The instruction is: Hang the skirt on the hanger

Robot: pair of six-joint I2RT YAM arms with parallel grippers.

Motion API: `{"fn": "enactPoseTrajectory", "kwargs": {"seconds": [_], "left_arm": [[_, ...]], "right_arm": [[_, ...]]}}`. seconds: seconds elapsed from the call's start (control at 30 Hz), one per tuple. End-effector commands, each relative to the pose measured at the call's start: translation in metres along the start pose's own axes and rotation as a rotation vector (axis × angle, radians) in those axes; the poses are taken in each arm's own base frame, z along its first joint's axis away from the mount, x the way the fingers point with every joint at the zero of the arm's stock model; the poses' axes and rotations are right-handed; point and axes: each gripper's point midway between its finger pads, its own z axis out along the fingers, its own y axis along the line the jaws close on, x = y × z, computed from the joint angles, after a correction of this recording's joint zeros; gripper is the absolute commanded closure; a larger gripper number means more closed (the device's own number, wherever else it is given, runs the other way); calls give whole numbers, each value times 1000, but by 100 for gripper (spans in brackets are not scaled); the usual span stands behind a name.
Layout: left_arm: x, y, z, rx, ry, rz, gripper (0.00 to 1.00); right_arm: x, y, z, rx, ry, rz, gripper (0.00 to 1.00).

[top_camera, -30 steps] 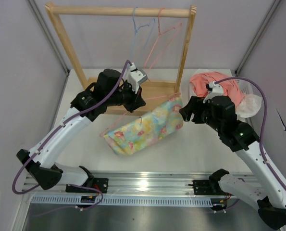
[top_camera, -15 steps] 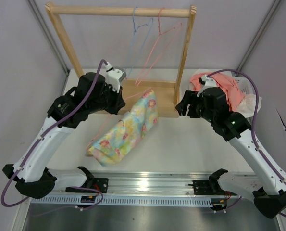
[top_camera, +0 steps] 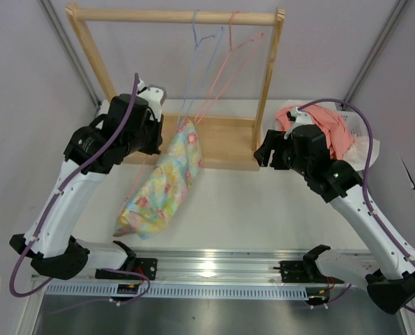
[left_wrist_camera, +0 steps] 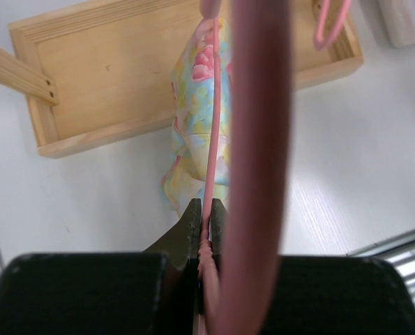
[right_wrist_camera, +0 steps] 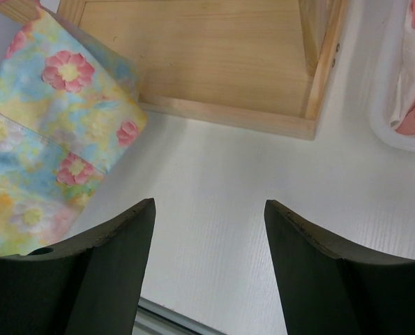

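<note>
The skirt (top_camera: 167,174), pastel yellow, blue and green with pink flowers, hangs on the thin pink hanger (left_wrist_camera: 214,105) and trails down to the table at the left front. My left gripper (top_camera: 153,136) is shut on the hanger's wire, in front of the wooden rack's base. In the left wrist view the jaws (left_wrist_camera: 207,206) pinch the wire, with the skirt (left_wrist_camera: 193,118) hanging below. My right gripper (top_camera: 261,152) is open and empty, right of the skirt, near the rack's right post. In the right wrist view (right_wrist_camera: 208,209) the skirt (right_wrist_camera: 47,125) shows at the left.
A wooden rack (top_camera: 179,15) with a tray base (top_camera: 224,136) stands at the back. A light blue hanger (top_camera: 195,42) and another pink hanger (top_camera: 234,52) hang on its rod. A coral-pink garment (top_camera: 319,122) lies in a white basket (top_camera: 364,150) at the right.
My left arm has swung left and back with the hanger, and the skirt has gone with it and turned more edge-on. My right gripper has drawn back slightly.
</note>
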Motion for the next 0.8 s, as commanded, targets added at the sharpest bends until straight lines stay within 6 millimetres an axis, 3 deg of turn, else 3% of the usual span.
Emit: {"fn": "enactPoseTrajectory", "kwargs": {"seconds": [0.0,0.13,0.23,0.53,0.77], "left_arm": [[-29,20,-8,-75,-77,-40,100],[-33,31,-2,-120,-69,-35,100],[-48,52,-4,-147,-115,-75,100],[-115,74,-9,-95,-298,-67,100],[-157,96,7,-113,-388,-59,100]], "right_arm": [[-20,12,-6,-41,-50,-3,29],[-21,13,-6,-45,-52,-5,29],[-22,15,-6,-54,-48,-7,29],[-22,13,-12,-48,-49,-24,29],[-27,14,-16,-55,-66,-30,29]]}}
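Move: The left hand already holds the pink hanger with the skirt on it; the bare left stretch of the wooden rod is about 24 cm ahead, 5 cm left and 14 cm above. The rack's left post is level with that stretch and 14 cm left of the hand; the blue hanger hangs 24 cm ahead and 13 cm right. From the right hand, that stretch is some 23 cm ahead, 38 cm left and 21 cm higher. Left hand carries the gripped hanger about 11 cm forward towards the rod, drifting left, then rising some 8 cm. ##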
